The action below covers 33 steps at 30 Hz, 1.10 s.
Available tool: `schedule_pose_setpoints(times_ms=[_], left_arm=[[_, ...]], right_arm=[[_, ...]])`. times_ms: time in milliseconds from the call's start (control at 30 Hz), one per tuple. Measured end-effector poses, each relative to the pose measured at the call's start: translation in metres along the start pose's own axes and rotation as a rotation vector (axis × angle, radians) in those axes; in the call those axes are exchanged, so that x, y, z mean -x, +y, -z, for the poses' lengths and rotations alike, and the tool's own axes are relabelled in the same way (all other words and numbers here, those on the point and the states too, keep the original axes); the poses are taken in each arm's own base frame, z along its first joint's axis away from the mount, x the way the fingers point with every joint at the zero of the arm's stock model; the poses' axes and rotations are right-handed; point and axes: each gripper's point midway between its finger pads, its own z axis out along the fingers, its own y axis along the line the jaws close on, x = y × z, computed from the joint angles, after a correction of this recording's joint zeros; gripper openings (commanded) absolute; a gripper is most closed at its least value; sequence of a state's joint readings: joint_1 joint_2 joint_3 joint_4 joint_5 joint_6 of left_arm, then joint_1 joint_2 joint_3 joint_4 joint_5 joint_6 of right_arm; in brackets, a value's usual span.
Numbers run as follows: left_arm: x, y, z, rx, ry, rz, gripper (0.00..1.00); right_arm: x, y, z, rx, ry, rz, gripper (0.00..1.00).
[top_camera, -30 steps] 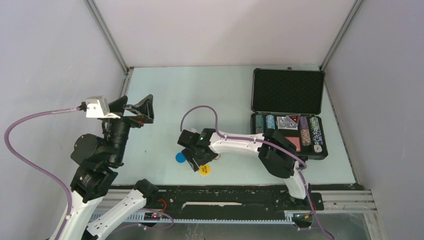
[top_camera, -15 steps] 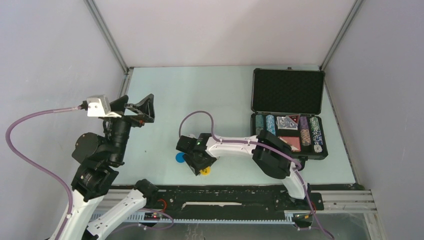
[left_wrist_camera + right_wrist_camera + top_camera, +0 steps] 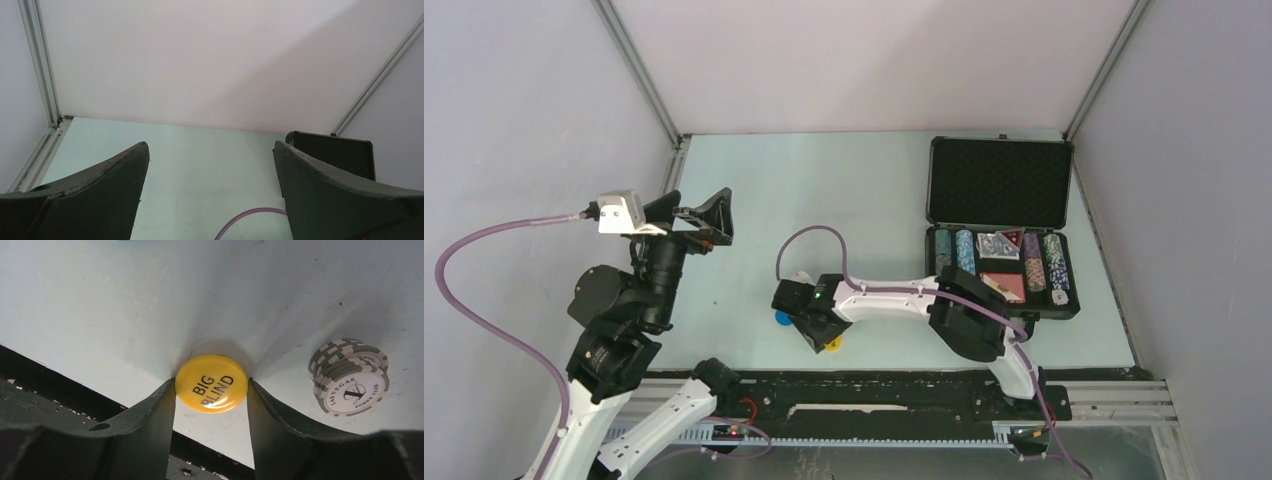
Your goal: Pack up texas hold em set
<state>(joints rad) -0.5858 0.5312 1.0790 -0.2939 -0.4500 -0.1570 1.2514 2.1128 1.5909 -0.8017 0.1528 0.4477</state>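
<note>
The black case (image 3: pixel 1072 306) lies open at the right, its foam lid (image 3: pixel 999 183) tilted back, with striped chip rows (image 3: pixel 1052 260) and a red deck (image 3: pixel 1011 287) inside. A yellow round button (image 3: pixel 211 383) marked BIG BLIND lies on the table near the front edge. My right gripper (image 3: pixel 210 386) is down over it, both fingers touching its opposite edges. In the top view that button (image 3: pixel 834 344) peeks out beneath the right gripper (image 3: pixel 822 335), and a blue round button (image 3: pixel 780 319) lies just left of it. My left gripper (image 3: pixel 700 215) is raised at the left, open and holding nothing.
A short stack of grey-and-white chips (image 3: pixel 350 377) stands on the table right of the yellow button. The black front rail (image 3: pixel 874 385) runs just in front of the gripper. The case lid (image 3: pixel 332 155) shows in the left wrist view past the right finger.
My right gripper has shifted slightly left and lowered over the yellow button, and its fingers have closed in onto the button's edges. The left arm has not moved.
</note>
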Motion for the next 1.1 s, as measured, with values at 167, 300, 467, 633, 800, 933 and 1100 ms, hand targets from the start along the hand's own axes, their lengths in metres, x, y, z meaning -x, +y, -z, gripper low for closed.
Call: schedule_pose_setpoints(times_ms=[167,300,467,633,800,933,1100], left_arm=[[0.001,0.000,0.001,-0.001,-0.002,0.001,1.00],[0.002,0.001,0.002,-0.001,-0.006,0.003,1.00],[0.005,0.001,0.004,-0.002,-0.015,0.007,1.00],[0.005,0.001,0.004,-0.003,-0.016,0.008,1.00],[0.005,0.003,0.004,0.002,-0.018,0.006,1.00],[0.006,0.005,0.003,0.011,-0.023,0.009,1.00],[0.006,0.003,0.003,0.003,-0.021,0.017,1.00]], right_arm=[[0.010,0.000,0.011,-0.001,-0.058,0.022,0.49],[0.027,-0.010,0.048,0.026,-0.158,0.005,0.49],[0.055,-0.057,0.124,0.048,-0.351,-0.089,0.49],[0.049,-0.168,0.167,-0.039,-0.466,-0.311,0.50],[-0.020,-0.281,0.166,-0.158,-0.451,-0.614,0.48],[-0.078,-0.334,0.162,-0.216,-0.420,-0.850,0.48],[-0.133,-0.368,0.152,-0.284,-0.377,-1.114,0.50]])
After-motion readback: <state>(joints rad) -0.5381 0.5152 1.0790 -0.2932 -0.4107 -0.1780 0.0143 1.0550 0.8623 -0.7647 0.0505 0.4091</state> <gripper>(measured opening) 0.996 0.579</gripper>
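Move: The right hand already has its fingers on the sides of the yellow BIG BLIND button, at table level. Its destination, the red card box in the open case, lies about 38 cm to the right, 11 cm ahead and 2 cm higher. The silver card deck stands about 36 cm right and 20 ahead, the light-blue chip row 29 right and 18 ahead. From the left hand, the red card box is some 54 cm right, 4 ahead and 41 below. Keeping the BIG BLIND button pinched between its two fingertips, the right hand lifts it off the table, first climbing steeply some 17 cm. It then sweeps about 39 cm to the right and a good 10 cm forward to the case, sinking some 6 cm on the way, while the wrist turns clockwise by roughly 65 degrees. ##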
